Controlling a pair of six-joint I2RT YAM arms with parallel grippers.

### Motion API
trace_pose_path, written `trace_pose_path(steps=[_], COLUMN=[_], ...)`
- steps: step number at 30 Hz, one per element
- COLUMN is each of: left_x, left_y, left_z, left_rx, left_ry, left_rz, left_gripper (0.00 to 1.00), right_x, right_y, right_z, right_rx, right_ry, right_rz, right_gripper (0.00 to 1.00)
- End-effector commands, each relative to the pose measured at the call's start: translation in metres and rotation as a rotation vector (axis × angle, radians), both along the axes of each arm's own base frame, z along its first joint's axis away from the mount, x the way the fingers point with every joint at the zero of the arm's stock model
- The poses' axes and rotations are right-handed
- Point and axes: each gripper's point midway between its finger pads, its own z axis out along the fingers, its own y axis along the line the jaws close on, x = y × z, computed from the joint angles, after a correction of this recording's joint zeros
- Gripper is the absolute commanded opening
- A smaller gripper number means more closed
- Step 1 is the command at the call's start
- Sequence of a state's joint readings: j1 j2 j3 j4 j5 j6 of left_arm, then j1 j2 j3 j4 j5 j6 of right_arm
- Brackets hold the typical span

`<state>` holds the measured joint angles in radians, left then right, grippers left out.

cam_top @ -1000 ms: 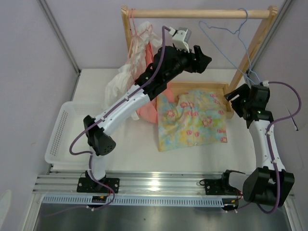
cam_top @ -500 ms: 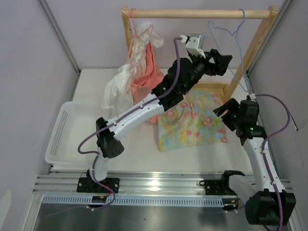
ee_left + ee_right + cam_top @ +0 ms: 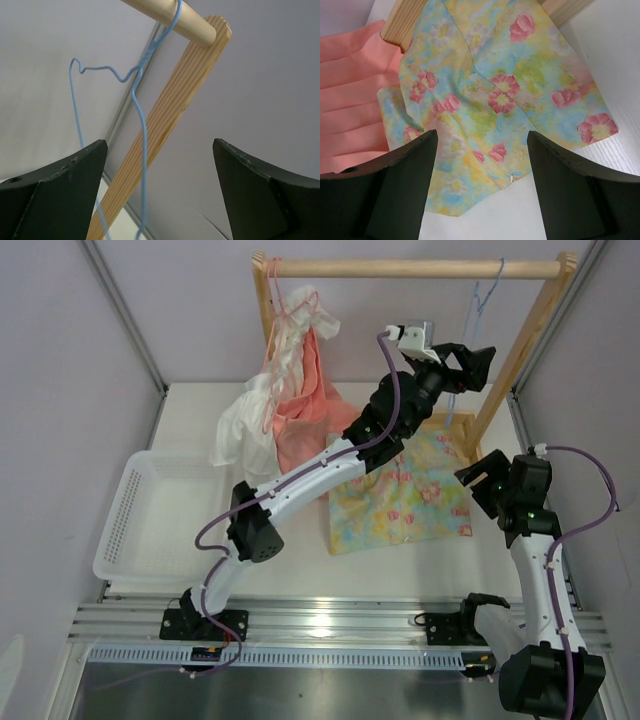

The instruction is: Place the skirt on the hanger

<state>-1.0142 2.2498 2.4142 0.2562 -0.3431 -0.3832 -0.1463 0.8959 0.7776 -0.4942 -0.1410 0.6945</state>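
The skirt (image 3: 400,495), pale yellow and blue with pink flowers, lies flat on the table, partly over the rack's wooden base. The thin light-blue hanger (image 3: 486,288) hangs by its hook from the wooden rod (image 3: 400,268), near its right end. My left gripper (image 3: 480,368) is raised at the hanger and open. In the left wrist view the hanger's wire (image 3: 141,130) runs down between the two fingers, closer to the left one, with no contact seen; the left gripper (image 3: 157,167) holds nothing. My right gripper (image 3: 482,170) hovers open above the skirt's (image 3: 495,100) near right edge.
A salmon-pink garment (image 3: 300,420) and a white one (image 3: 245,425) hang at the rod's left end. The rack's slanted right post (image 3: 520,350) stands just beyond the hanger. A white basket (image 3: 150,520) sits at the left of the table.
My left arm has swung right and up to the hanger while its jaws widened. The hanger has turned nearly edge-on. My right arm has drawn back toward the skirt's near right side.
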Motion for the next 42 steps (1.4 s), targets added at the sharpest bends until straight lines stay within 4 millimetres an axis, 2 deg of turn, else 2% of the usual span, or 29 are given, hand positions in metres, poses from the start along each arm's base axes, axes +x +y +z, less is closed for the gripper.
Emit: trace_pose_path(steps=[1,2,5,7,8,9,10,13,14,18,19,22,23,25,26,27,28,30,31,33,34,36,37,38,39,40,42], left_x=[-0.007,-0.002,0.010,0.023,0.027,0.031,0.034,0.037,0.036,0.033,0.029,0.022,0.012,0.006,-0.003,-0.005,-0.003,-0.009,-0.008,-0.007,-0.015,-0.012,-0.023,-0.028,-0.023,-0.041,-0.042], left_y=[0.009,0.003,0.005,0.007,0.008,0.007,0.008,0.013,0.015,0.031,0.041,0.053,0.059,0.063,0.072,0.076,0.075,0.087,0.090,0.087,0.100,0.095,0.108,0.112,0.102,0.117,0.113], left_z=[0.039,0.030,0.018,0.005,0.000,-0.006,-0.010,-0.008,-0.005,0.022,0.038,0.061,0.078,0.088,0.104,0.109,0.103,0.118,0.118,0.102,0.116,0.096,0.111,0.112,0.074,0.092,0.043], left_rx=[-0.105,-0.087,-0.041,-0.006,0.007,0.032,0.048,0.092,0.095,0.095,0.075,0.063,0.048,0.060,0.033,0.044,0.061,0.035,0.042,0.074,0.062,0.140,0.128,0.138,0.216,0.202,0.297], left_ry=[-0.097,-0.097,-0.100,-0.096,-0.094,-0.096,-0.097,-0.130,-0.140,-0.192,-0.210,-0.264,-0.307,-0.344,-0.374,-0.400,-0.399,-0.411,-0.406,-0.397,-0.415,-0.390,-0.405,-0.410,-0.371,-0.401,-0.355], left_rz=[0.022,0.028,0.093,0.140,0.153,0.160,0.168,0.206,0.213,0.237,0.239,0.230,0.210,0.208,0.202,0.213,0.211,0.204,0.205,0.188,0.184,0.150,0.144,0.132,0.098,0.076,0.023], left_gripper=[0.93,0.93,0.93,0.89,0.83,0.68,0.62,0.39,0.26,0.03,0.00,0.00,0.00,0.00,0.00,0.00,0.00,0.00,0.00,0.00,0.00,0.00,0.00,0.00,0.00,0.00,0.00], right_x=[-0.002,-0.001,0.000,0.001,0.001,0.001,0.001,0.001,0.002,0.006,0.006,0.009,0.011,0.014,0.015,0.016,0.017,0.018,0.019,0.020,0.021,0.022,0.023,0.024,0.023,0.024,0.026], right_y=[0.002,0.002,0.004,0.006,0.007,0.007,0.006,0.006,0.006,0.006,0.006,0.006,0.006,0.006,0.006,0.006,0.006,0.006,0.006,0.006,0.006,0.003,0.002,0.000,-0.002,-0.004,-0.006], right_z=[0.000,0.000,0.002,0.002,0.002,0.001,-0.001,-0.002,-0.003,-0.001,0.000,0.003,0.004,0.006,0.007,0.007,0.008,0.009,0.010,0.009,0.010,0.011,0.011,0.013,0.013,0.013,0.017], right_rx=[-0.006,-0.007,-0.002,0.002,0.004,0.002,0.002,-0.003,-0.001,-0.001,-0.005,-0.007,-0.006,-0.006,-0.008,-0.008,-0.007,-0.004,-0.004,-0.005,-0.008,-0.021,-0.028,-0.037,-0.040,-0.043,-0.045], right_ry=[-0.007,-0.006,-0.010,-0.011,-0.012,-0.008,-0.005,-0.009,-0.010,-0.018,-0.022,-0.033,-0.034,-0.043,-0.046,-0.050,-0.055,-0.055,-0.058,-0.052,-0.057,-0.056,-0.054,-0.057,-0.050,-0.045,-0.051], right_rz=[0.022,0.025,0.039,0.049,0.055,0.057,0.056,0.059,0.059,0.064,0.062,0.064,0.067,0.072,0.073,0.074,0.073,0.075,0.076,0.075,0.077,0.070,0.068,0.067,0.059,0.055,0.046], right_gripper=[0.79,0.79,0.79,0.79,0.79,0.79,0.79,0.78,0.78,0.78,0.78,0.77,0.77,0.76,0.76,0.76,0.76,0.76,0.76,0.76,0.76,0.76,0.76,0.76,0.76,0.76,0.76])
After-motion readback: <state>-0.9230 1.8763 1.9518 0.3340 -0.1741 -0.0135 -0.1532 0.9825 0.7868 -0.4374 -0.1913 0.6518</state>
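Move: The blue hanger's near wire stands about 4 cm ahead of the open left hand, 1 cm to its right and 4 cm below. From that hand the rail lies roughly 10 cm ahead, 2 cm right and 12 cm up; the right post is some 8 cm ahead and 10 cm right at its own height. From the idle right hand the wire is roughly 12 cm ahead, 5 cm left and 25 cm up. Left hand dips forward-down, pinches the hanger wire, then draws it about 9 cm left, back and up. ##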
